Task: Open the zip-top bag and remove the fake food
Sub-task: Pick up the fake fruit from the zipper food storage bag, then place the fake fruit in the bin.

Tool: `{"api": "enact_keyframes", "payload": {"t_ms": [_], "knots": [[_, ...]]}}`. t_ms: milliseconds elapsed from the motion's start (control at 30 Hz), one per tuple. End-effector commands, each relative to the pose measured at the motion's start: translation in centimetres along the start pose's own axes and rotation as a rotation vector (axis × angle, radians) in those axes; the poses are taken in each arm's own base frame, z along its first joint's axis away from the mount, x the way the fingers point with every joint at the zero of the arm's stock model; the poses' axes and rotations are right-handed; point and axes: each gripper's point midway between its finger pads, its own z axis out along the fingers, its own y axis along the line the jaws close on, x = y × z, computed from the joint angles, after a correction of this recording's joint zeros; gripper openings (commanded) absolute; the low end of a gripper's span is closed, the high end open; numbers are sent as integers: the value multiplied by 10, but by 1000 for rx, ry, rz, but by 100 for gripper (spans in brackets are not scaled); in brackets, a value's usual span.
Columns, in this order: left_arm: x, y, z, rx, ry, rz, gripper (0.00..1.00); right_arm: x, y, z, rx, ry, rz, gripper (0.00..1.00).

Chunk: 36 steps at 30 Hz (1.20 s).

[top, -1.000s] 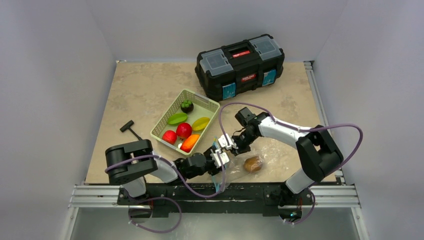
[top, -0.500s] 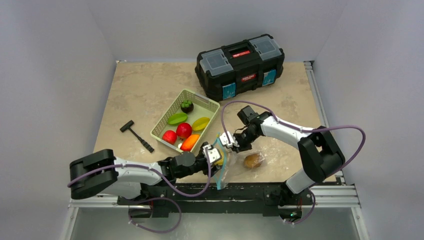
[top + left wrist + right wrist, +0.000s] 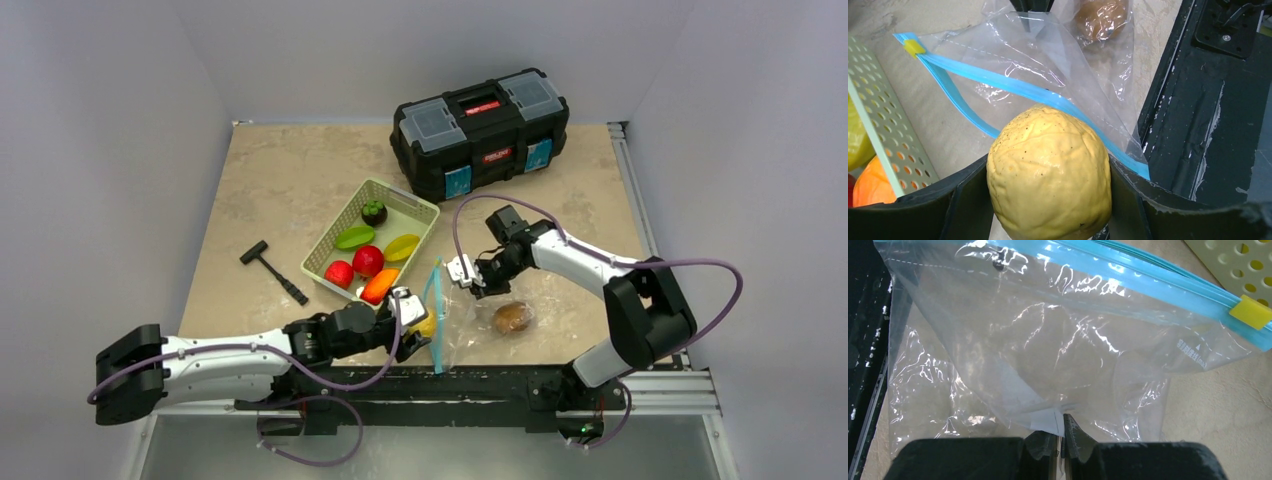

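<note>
The clear zip-top bag (image 3: 468, 322) lies at the near table edge, its blue zip strip (image 3: 437, 312) pulled open and raised. My right gripper (image 3: 463, 272) (image 3: 1062, 432) is shut on a fold of the bag's (image 3: 1023, 340) plastic and holds it up. A brown piece of fake food (image 3: 512, 317) (image 3: 1100, 17) lies inside the bag (image 3: 1048, 65). My left gripper (image 3: 416, 316) (image 3: 1048, 192) is shut on a yellow fake fruit (image 3: 424, 322) (image 3: 1048, 172), just outside the bag's mouth on its left.
The green lattice basket (image 3: 405, 196) (image 3: 883, 135) left of the bag holds several fake fruits, among them a red one (image 3: 368, 260) and an orange one (image 3: 380, 285). A black toolbox (image 3: 482, 130) stands at the back. A small black hammer (image 3: 272, 270) lies at the left.
My left arm drew back to the left and carried the yellow fruit out of the bag's mouth. The right gripper rose slightly with the bag's plastic.
</note>
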Motion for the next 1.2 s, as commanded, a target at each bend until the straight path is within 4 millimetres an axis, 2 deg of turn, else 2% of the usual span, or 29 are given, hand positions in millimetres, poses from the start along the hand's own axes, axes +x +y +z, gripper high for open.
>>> {"api": "enact_keyframes", "payload": {"t_ms": [0,633,1167], "knots": [[-10,6,-12,-40,9,-32,0,0,0,-8,19,0,-21,6],[-27,38,-48,-198,19,-78,0,10,-5,-13,34,24,-2,7],[-45,77,-64,-293,-47,-227,0,12,-5,-13,37,24,4,7]]}}
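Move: The left hand already holds the yellow fruit, just clear of the bag. The basket it heads for has its middle roughly 17 cm ahead and 11 cm to its left, some 7 cm lower; in it, the orange fruit is about 8 cm ahead and 9 cm left, the pomegranate 13 cm ahead and 12 cm left. The bag's blue mouth lies 3 cm right, 2 cm ahead. From the right hand the basket's middle is about 12 cm ahead, 21 cm left. Keeping the yellow fruit gripped between both fingers, the left hand carries it away from the bag's mouth towards the near end of the basket: first almost straight left, then also forward and up, roughly 8 cm left, 4 forward and 4 up, the wrist turning some 20 degrees counter-clockwise. The right fingers keep pinching the bag film, easing about 1.5 cm to the right before holding still. ##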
